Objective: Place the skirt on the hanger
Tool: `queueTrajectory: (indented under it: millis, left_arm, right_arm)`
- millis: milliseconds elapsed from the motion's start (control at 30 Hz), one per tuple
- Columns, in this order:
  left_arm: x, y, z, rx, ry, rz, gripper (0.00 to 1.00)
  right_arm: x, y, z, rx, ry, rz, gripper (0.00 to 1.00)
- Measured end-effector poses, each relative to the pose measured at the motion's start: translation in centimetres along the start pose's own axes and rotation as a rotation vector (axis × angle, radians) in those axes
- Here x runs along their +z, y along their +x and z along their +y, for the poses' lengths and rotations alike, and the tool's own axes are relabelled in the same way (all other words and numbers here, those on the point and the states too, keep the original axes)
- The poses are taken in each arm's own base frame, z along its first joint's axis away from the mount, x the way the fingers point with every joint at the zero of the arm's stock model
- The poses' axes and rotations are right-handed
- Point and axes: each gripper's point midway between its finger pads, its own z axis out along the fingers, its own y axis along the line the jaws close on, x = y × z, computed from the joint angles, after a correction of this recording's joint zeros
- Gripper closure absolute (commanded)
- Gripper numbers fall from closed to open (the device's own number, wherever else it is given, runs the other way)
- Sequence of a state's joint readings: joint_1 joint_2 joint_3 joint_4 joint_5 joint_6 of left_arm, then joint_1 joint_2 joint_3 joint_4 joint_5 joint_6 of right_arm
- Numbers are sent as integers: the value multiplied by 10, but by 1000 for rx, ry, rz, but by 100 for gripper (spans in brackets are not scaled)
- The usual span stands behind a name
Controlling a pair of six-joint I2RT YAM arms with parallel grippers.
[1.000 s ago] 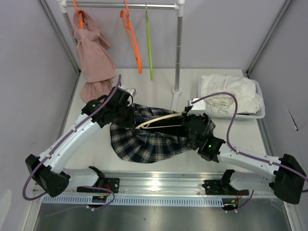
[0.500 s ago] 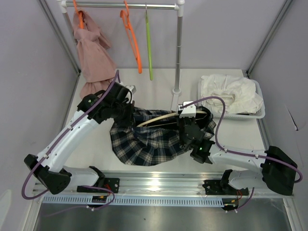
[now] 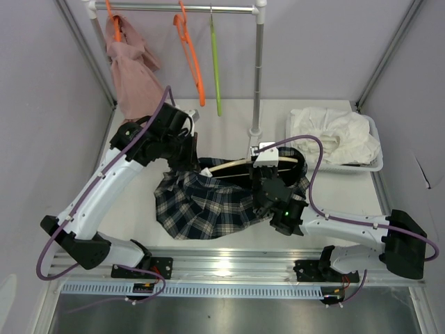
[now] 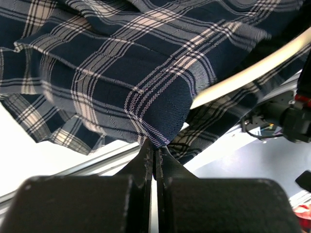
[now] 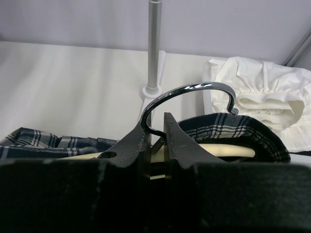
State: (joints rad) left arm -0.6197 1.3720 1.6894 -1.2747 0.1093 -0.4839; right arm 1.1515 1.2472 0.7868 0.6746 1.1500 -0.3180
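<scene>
The navy and white plaid skirt (image 3: 205, 205) hangs bunched in the middle of the table, draped over a cream wooden hanger (image 3: 228, 167). My left gripper (image 3: 189, 161) holds the skirt's left upper edge. In the left wrist view its fingertips (image 4: 155, 148) are shut on a fold of the skirt (image 4: 121, 63), and the hanger's arm (image 4: 252, 73) crosses at the right. My right gripper (image 3: 269, 168) holds the hanger at its middle. In the right wrist view that gripper (image 5: 156, 131) is shut on the neck of the metal hook (image 5: 194, 90), with the skirt (image 5: 233, 125) over the cream bar (image 5: 226, 150).
A clothes rack stands at the back, its pole (image 3: 259, 76) just behind the hanger. On the rack hang a pink garment (image 3: 132, 76), an orange hanger (image 3: 191, 56) and a green hanger (image 3: 215, 62). A white basket (image 3: 374, 165) of white cloth sits at the right.
My left gripper has lifted the skirt's edge and pulled it slightly back. The right arm has swung left with the hanger, and the skirt has bunched up leftward.
</scene>
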Motion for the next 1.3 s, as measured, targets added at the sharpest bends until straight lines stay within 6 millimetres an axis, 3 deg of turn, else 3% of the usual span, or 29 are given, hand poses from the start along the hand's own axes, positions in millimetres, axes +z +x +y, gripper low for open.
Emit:
queueTrajectory:
  millis: [300, 633, 833, 1000, 1167, 1200, 1300]
  left_arm:
    - [-7, -7, -9, -33, 26, -11, 100]
    - [-21, -21, -14, -40, 38, -49, 100]
    - [-23, -21, -12, -49, 38, -48, 100]
    - [-24, -21, -10, -53, 36, -54, 99]
    - [-24, -17, -5, -48, 29, -61, 79]
    - [-26, -21, -9, -43, 53, -84, 69]
    - [-35, -41, -27, 2, 143, -197, 52]
  right_arm:
    - [-9, -23, 15, 7, 0, 12, 100]
    - [-3, -28, 31, -2, 14, 33, 100]
    - [-4, -46, 39, -27, 10, 24, 100]
    - [-5, -42, 42, -29, 13, 35, 100]
    - [-16, -42, 60, -52, -21, 47, 100]
    - [-19, -46, 66, -63, -49, 46, 100]
    - [-32, -60, 86, -94, -151, 41, 100]
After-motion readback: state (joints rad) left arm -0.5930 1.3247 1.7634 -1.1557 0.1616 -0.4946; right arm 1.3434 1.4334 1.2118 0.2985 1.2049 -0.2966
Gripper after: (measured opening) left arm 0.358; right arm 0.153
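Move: The left hand holds the skirt's waistband, with the cream hanger's left end about 3 cm to its right, level ahead and roughly 2 cm lower; the skirt's body hangs some 8 cm back, 2 cm left and 10 cm below. From the right hand, gripping the hanger's neck, the held waistband lies about 11 cm left, 2 cm back and at similar height; the hanger's right end is 9 cm right, level ahead and 2 cm lower. Keeping its grip on the hanger's neck, the right hand carries the hanger about 9 cm left into the waistband, also rising 5 cm and drawing back nearly 4 cm, fastest at the end, with a slight counter-clockwise turn. The left hand holds the waistband and lifts roughly 3 cm, pauses, then opens its fingers about a third to let go while rising further and tilting some 15 degrees. ##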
